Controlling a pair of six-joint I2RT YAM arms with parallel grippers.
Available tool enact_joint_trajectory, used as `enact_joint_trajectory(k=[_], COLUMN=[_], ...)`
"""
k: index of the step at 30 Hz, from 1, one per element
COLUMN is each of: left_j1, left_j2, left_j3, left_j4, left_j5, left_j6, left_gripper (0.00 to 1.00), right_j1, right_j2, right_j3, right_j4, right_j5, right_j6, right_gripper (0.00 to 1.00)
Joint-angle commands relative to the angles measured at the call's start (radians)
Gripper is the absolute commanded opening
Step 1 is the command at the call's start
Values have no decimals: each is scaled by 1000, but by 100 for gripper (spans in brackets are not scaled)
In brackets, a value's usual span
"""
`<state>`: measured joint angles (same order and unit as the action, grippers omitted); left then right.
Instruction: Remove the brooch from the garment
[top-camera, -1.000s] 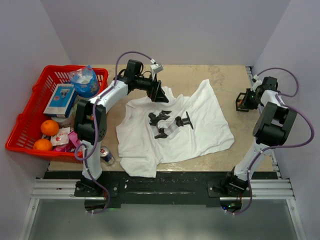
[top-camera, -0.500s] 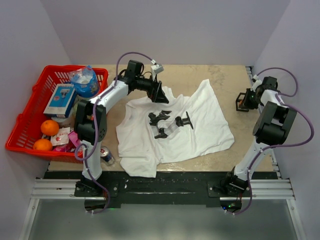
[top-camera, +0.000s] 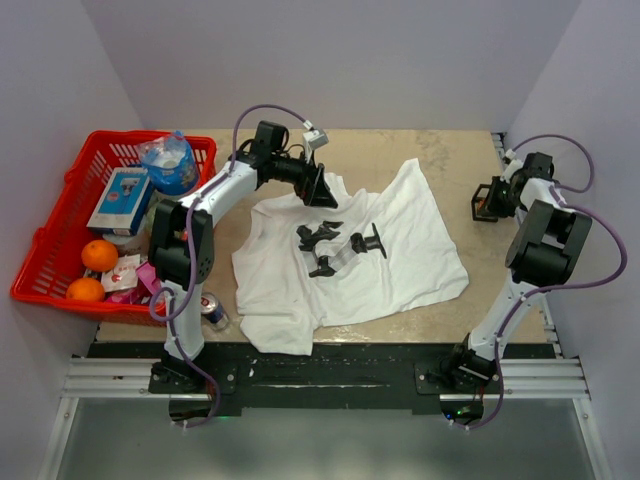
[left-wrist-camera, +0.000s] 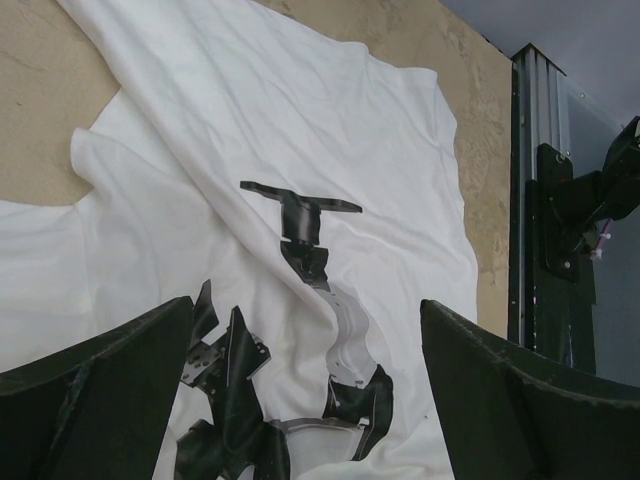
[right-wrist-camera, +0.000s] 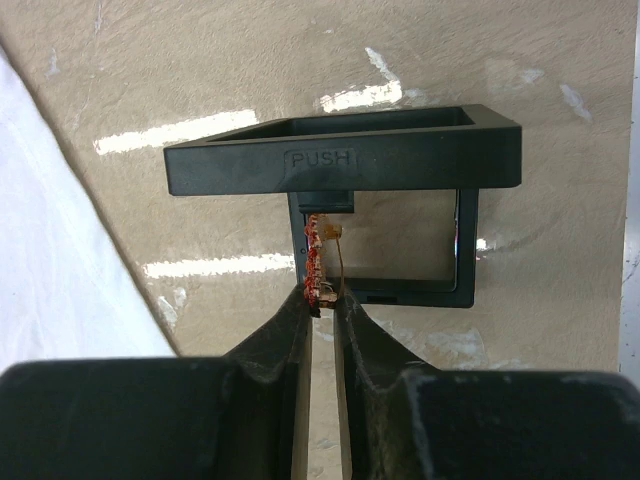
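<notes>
The white T-shirt (top-camera: 350, 250) with a black print lies spread on the table; it also fills the left wrist view (left-wrist-camera: 300, 150). My left gripper (top-camera: 322, 186) is open and empty, hovering over the shirt's far left edge near the collar. My right gripper (top-camera: 490, 200) is at the far right of the table, away from the shirt. In the right wrist view it (right-wrist-camera: 320, 295) is shut on the small red-and-tan brooch (right-wrist-camera: 318, 262), holding it upright just above a small black open box (right-wrist-camera: 345, 160) marked PUSH.
A red basket (top-camera: 45, 255) at the left holds two oranges, a bottle and boxes. A drink can (top-camera: 213, 312) stands by the left arm's base. The black box (top-camera: 484, 203) sits near the table's right edge.
</notes>
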<state>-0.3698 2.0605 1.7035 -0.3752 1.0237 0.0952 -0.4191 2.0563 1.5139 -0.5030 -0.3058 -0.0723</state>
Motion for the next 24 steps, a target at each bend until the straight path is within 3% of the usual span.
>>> enact_joint_trajectory(k=[1,11,24], left_j1=[-6,-6,-8], left_j2=[-19,-10,-3], left_j3=[18,24,25], left_j4=[-4,5,9], left_j5=[7,19,29], left_j6=[26,14,12], left_gripper=[100,100,99], right_j1=[0,0,2], right_j2=[1,-15,-31], right_j3=[37,52,63], right_j4=[12,6,3], right_j5=[30,122,160], right_j6=[-6,5,-4], right_gripper=[9,27,37])
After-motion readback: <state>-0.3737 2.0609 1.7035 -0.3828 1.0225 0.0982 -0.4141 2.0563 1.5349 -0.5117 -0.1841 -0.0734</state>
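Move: The right hand holds the brooch on edge in its fingertips, low over the near side of the open black tray, whose middle is roughly 2 cm ahead, 2 cm to the right and 2 cm below. The raised lid marked PUSH stands about 4 cm ahead and 1 cm to the right. The garment's middle lies some 35 cm left and 12 cm back. From the idle left hand the tray is about 41 cm right, 3 cm ahead and 15 cm lower. Let the brooch go into the tray: hold the right gripper low over the tray's near edge, then part its fingers by about a fifth of their full range. As they open, swing the fingertips about 2 cm to the right with a slight tilt of some 5 degrees, staying level and coming clear of the brooch. ##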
